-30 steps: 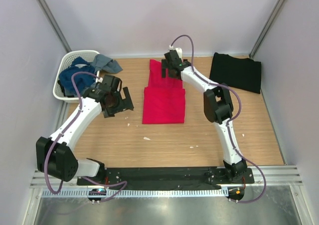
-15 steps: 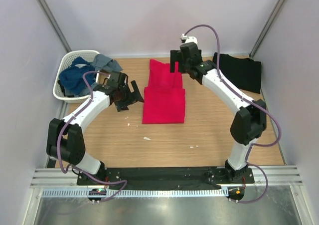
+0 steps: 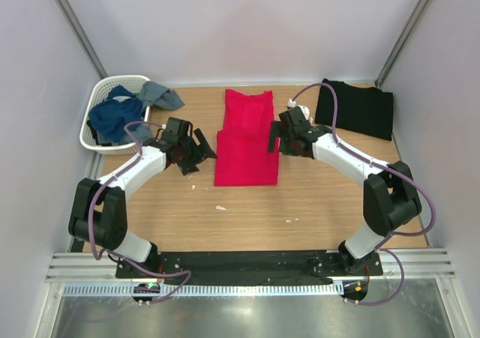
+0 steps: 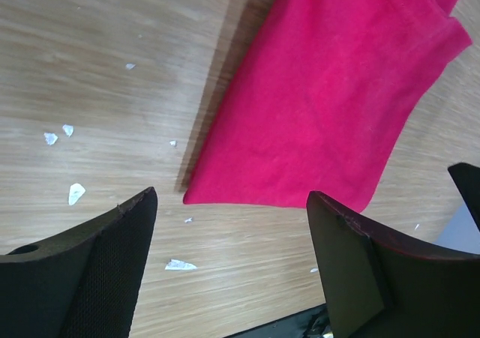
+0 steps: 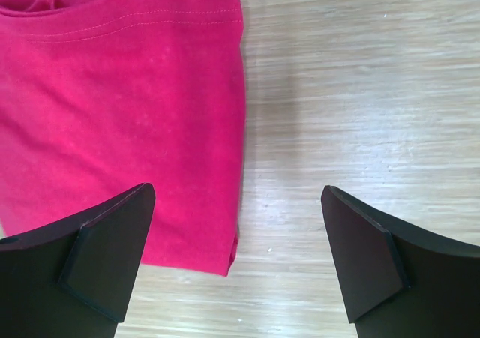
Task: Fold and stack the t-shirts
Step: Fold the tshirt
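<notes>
A crimson t-shirt (image 3: pixel 247 139) lies partly folded in the middle of the table, its near half doubled over. A black t-shirt (image 3: pixel 355 108) rests folded at the back right. My left gripper (image 3: pixel 201 149) hovers just left of the red shirt's left edge, jaws open and empty; the left wrist view shows the shirt's corner (image 4: pixel 330 106) ahead of the fingers. My right gripper (image 3: pixel 274 138) sits at the red shirt's right edge, open and empty, with the shirt's edge (image 5: pixel 120 121) between its fingers.
A white lattice basket (image 3: pixel 103 102) with blue and grey clothes (image 3: pixel 120 113) stands at the back left. Small white scraps (image 4: pixel 75 192) dot the wooden table (image 3: pixel 247 210) near the left gripper. Grey walls enclose the table on three sides.
The right gripper has come down from the shirt's far end to its right edge. The left gripper has moved right, up to the shirt's left edge, and its jaws have narrowed a little.
</notes>
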Controlling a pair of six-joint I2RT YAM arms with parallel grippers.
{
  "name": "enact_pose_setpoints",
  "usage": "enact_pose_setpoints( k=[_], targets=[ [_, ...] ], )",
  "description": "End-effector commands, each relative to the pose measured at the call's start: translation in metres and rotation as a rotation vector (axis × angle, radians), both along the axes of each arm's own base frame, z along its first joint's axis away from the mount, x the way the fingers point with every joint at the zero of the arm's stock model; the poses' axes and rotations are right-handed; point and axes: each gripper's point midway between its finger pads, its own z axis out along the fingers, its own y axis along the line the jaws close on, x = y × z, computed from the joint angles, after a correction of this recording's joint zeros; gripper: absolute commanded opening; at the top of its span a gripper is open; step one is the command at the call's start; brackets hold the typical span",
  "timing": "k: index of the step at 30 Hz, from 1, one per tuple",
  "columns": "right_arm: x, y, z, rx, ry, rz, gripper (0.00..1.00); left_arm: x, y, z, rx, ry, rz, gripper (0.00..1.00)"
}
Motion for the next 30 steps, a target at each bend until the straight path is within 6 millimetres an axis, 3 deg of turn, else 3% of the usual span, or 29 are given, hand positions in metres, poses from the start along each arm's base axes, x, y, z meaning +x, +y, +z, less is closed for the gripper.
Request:
enact_pose_setpoints(
  k=[1, 6, 9, 12, 16, 20, 30],
  targets=[
    [0.0, 0.008, 0.029, 0.116, -0.081, -0.045, 0.99, 0.011, 0.006, 0.02, -0.023, -0.111, 0.069, 0.81],
    [-0.013, 0.009, 0.021, 0.165, -0.053, -0.082, 0.93, 0.007, 0.008, 0.008, -0.059, -0.125, 0.131, 0.79],
    [-0.02, 0.011, 0.016, 0.186, -0.069, -0.089, 0.85, 0.008, 0.002, -0.005, -0.104, -0.126, 0.136, 0.72],
    [-0.028, 0.011, 0.004, 0.213, -0.059, -0.105, 0.73, 0.006, 0.004, -0.023, -0.067, -0.096, 0.106, 0.66],
    [-0.044, 0.012, -0.024, 0.216, -0.036, -0.102, 0.69, 0.004, -0.004, -0.037, -0.054, -0.077, 0.06, 0.64],
    [-0.042, 0.013, -0.045, 0.193, -0.01, -0.093, 0.68, 0.001, -0.015, -0.046, -0.032, -0.068, 0.019, 0.63],
    [-0.028, 0.035, -0.059, 0.252, 0.005, -0.072, 0.63, -0.018, -0.017, -0.073, 0.083, -0.032, -0.003, 0.59]
  ],
)
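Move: The left hand hovers with the half-folded t-shirt's near left corner roughly 4 cm to its right, 5 cm back and 9 cm below; a paper scrap lies about 5 cm right, 12 cm back. The right hand has the near right corner some 3 cm left, 8 cm back and 10 cm below; the black folded shirt's middle is about 21 cm right, 14 cm ahead. Both hands sink about 7 cm towards the t-shirt's near corners, right also back 5 cm, fingers partly closing. ##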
